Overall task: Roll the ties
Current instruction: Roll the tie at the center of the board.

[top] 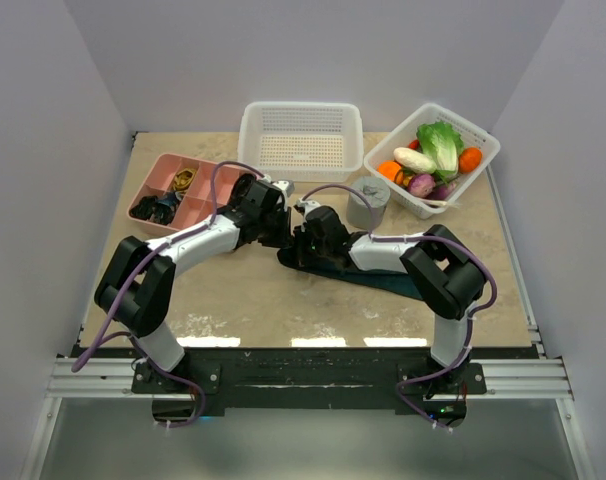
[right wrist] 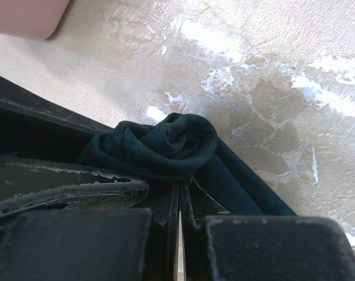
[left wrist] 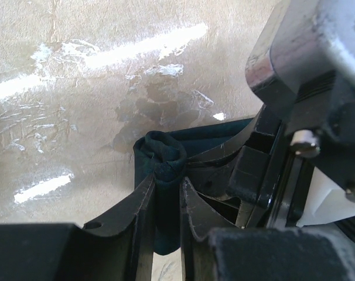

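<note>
The dark teal-green tie (top: 383,282) lies flat on the table under my right arm, and its left end is wound into a small roll (right wrist: 166,143). The two grippers meet at that roll in the middle of the table. My left gripper (left wrist: 166,182) is shut on the roll (left wrist: 163,153), with fabric filling the gap between its fingers (left wrist: 143,205). From the other side, my right gripper (right wrist: 180,188) is shut and its tips press against the underside of the roll. The flat band runs off to the right. In the top view both grippers, left (top: 283,232) and right (top: 301,240), hide the roll.
A pink compartment tray (top: 178,190) with small items sits at the back left. A white empty basket (top: 301,140) stands at the back centre, and a basket of vegetables (top: 433,158) at the back right. A grey cylinder (top: 368,200) stands just behind the right gripper.
</note>
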You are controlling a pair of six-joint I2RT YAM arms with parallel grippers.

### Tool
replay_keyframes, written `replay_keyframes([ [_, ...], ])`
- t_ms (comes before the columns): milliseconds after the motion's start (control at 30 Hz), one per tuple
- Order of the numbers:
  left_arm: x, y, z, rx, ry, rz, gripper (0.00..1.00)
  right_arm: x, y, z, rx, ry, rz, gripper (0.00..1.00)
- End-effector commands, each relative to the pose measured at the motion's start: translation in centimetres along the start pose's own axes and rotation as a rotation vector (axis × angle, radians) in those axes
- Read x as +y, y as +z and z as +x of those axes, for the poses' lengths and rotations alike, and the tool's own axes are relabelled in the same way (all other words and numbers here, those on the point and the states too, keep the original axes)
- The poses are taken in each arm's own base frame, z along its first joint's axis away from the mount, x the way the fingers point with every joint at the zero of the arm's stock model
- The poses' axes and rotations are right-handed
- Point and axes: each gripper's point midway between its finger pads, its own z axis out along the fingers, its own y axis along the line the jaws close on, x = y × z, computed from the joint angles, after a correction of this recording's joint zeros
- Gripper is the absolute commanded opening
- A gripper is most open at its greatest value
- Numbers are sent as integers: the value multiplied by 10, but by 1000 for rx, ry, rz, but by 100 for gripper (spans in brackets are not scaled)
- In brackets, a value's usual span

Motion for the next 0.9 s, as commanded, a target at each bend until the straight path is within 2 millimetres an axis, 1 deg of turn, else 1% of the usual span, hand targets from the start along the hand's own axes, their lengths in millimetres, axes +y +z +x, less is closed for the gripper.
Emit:
replay_keyframes([
  [0, -18, -4, -14, -42, -6, 46, 0, 20, -3, -19, -76, 5, -71, 0],
  [100, -12, -5, -15, -44, 1, 13, 0, 22, -7, -20, -79, 6, -78, 0],
  [133, -8, -6, -16, -50, 3, -11, 0, 25, -12, -24, -89, 4, -83, 0],
  [200, 1, -8, -17, -56, 12, -62, 0, 25, -18, -24, -94, 5, -82, 0],
  [233, 3, -10, -18, -58, 15, -76, 0, 28, -24, -30, -109, 1, -85, 0],
  [333, 19, -17, -23, -76, 28, -172, 0, 28, -35, -36, -123, -15, -73, 0],
  [467, 36, -28, -26, -73, 57, -277, 0, 21, -45, -39, -136, -40, -27, 0],
  [500, 42, -31, -27, -78, 61, -307, 0, 16, -47, -39, -137, -41, -2, 0],
  [667, 57, -43, -26, -70, 81, -397, 0, 0, -56, -41, -150, -44, 59, 0],
  [733, 62, -43, -24, -56, 89, -423, 0, -7, -59, -44, -152, -37, 79, 0],
  [867, 67, -41, -20, -29, 111, -464, 0, -13, -64, -45, -155, -31, 93, 0],
])
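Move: The rolled end of the green tie is already pinched in the left hand, its coil about 1 cm ahead and 1 cm below. The pink tray's middle lies some 24 cm left and 13 cm ahead of that hand, 4 cm lower; the grey roll 20 cm right and 10 cm ahead, 2 cm lower. From the right hand's shut fingertips the coil is about 3 cm left, 2 cm ahead and 2 cm up, the flat strip's middle roughly 15 cm right, 4 cm back and 1 cm lower. Leftward by about 7 cm, at an even height, the left hand draws the pinched coil towards the pink tray, rolling its left side up some 20 degrees and turning slightly counter-clockwise. The right hand, fingers still shut, comes up off the tie beside the coil by about 6 cm, then swings some 3 cm right above the flat strip, sinking a little at the end. ##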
